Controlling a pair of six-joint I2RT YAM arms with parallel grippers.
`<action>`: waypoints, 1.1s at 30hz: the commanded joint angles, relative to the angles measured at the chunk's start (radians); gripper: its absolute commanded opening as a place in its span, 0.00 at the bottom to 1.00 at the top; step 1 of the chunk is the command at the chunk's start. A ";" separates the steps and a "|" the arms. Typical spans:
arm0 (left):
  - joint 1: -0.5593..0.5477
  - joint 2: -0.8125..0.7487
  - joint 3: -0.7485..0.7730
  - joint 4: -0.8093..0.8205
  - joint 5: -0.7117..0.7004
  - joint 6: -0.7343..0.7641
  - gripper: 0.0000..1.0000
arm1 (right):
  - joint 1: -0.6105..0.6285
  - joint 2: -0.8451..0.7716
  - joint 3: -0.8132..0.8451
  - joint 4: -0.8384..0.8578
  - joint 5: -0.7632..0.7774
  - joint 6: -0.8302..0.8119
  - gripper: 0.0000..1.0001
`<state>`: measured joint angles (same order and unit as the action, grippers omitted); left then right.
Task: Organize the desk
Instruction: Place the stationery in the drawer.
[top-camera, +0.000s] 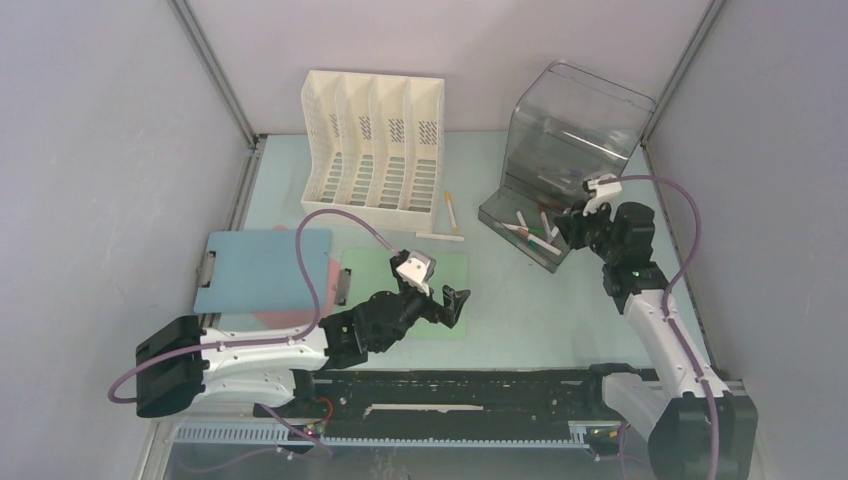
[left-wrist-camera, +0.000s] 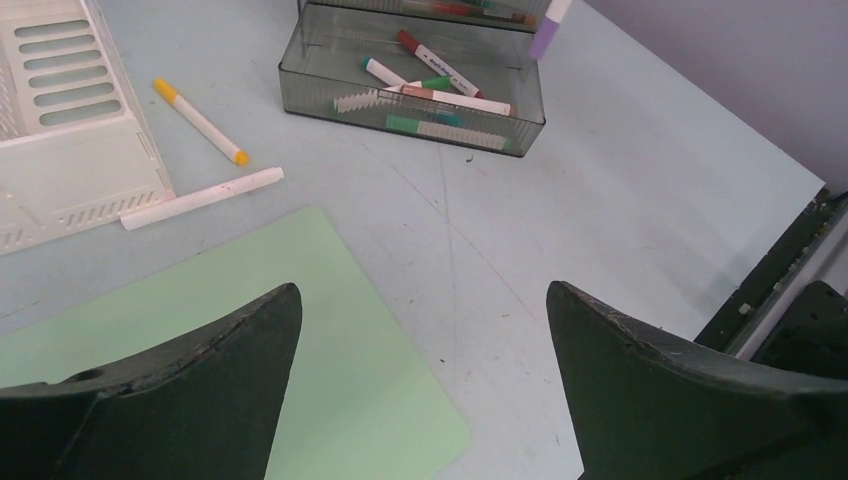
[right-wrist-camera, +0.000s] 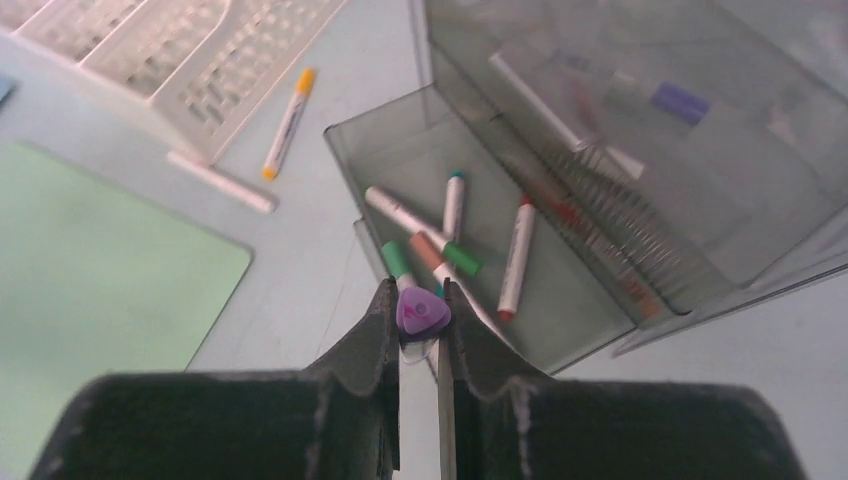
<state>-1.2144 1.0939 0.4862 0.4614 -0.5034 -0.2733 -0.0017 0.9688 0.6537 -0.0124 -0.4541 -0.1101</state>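
Note:
The desk (top-camera: 540, 310) is a pale mint-green tabletop. My left gripper (top-camera: 430, 290) hangs open and holds nothing, well above the right corner of a green clipboard (left-wrist-camera: 330, 340). My right gripper (right-wrist-camera: 420, 295) is shut on a purple-capped marker (right-wrist-camera: 422, 312), end-on between the fingers, above the front tray of a smoky clear pen box (right-wrist-camera: 380, 130). Several markers lie in that tray (left-wrist-camera: 400, 110). An orange-capped marker (top-camera: 449, 207) and a white marker (top-camera: 440, 237) lie loose on the desk between the rack and the box.
A white slotted file rack (top-camera: 372, 140) stands at the back. A blue clipboard (top-camera: 260, 268) lies at the left, beside the green clipboard (top-camera: 370, 270). Grey walls close in three sides; a black rail runs along the near edge.

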 joint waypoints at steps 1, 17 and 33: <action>0.009 -0.026 -0.006 0.011 -0.038 -0.020 1.00 | 0.083 0.039 0.002 0.164 0.368 0.064 0.00; 0.028 -0.022 0.016 -0.015 -0.004 -0.040 1.00 | 0.177 0.194 0.037 0.138 0.470 -0.083 1.00; 0.365 0.310 0.367 -0.348 0.445 -0.300 1.00 | -0.049 0.010 0.123 -0.241 -0.372 -0.239 1.00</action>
<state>-0.8680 1.3075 0.7101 0.2966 -0.1204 -0.5175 -0.0269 1.0016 0.7330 -0.1497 -0.6018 -0.2859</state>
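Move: The purple marker is already in the right hand, and the open drawer's near right end, where it is bound, lies about 5 cm ahead, level sideways and some 12 cm below. The brown marker in the drawer lies roughly 7 cm ahead, 3 cm left. From the left hand, the white marker by the rack is about 19 cm ahead, 1 cm left and 16 cm down; the orange marker sits 7 cm beyond it, 2 cm farther right. The purple marker is carried about 4 cm forward and 2 cm right, sinking some 5 cm over the drawer's near right end, where the right fingers open wide and let go; the empty hand then backs off and rises about 5 cm each way, swivelling counter-clockwise. The left hand, still wide open, barely drifts, then runs about 7 cm forward towards the white marker, tipping down nearly 20 degrees. ##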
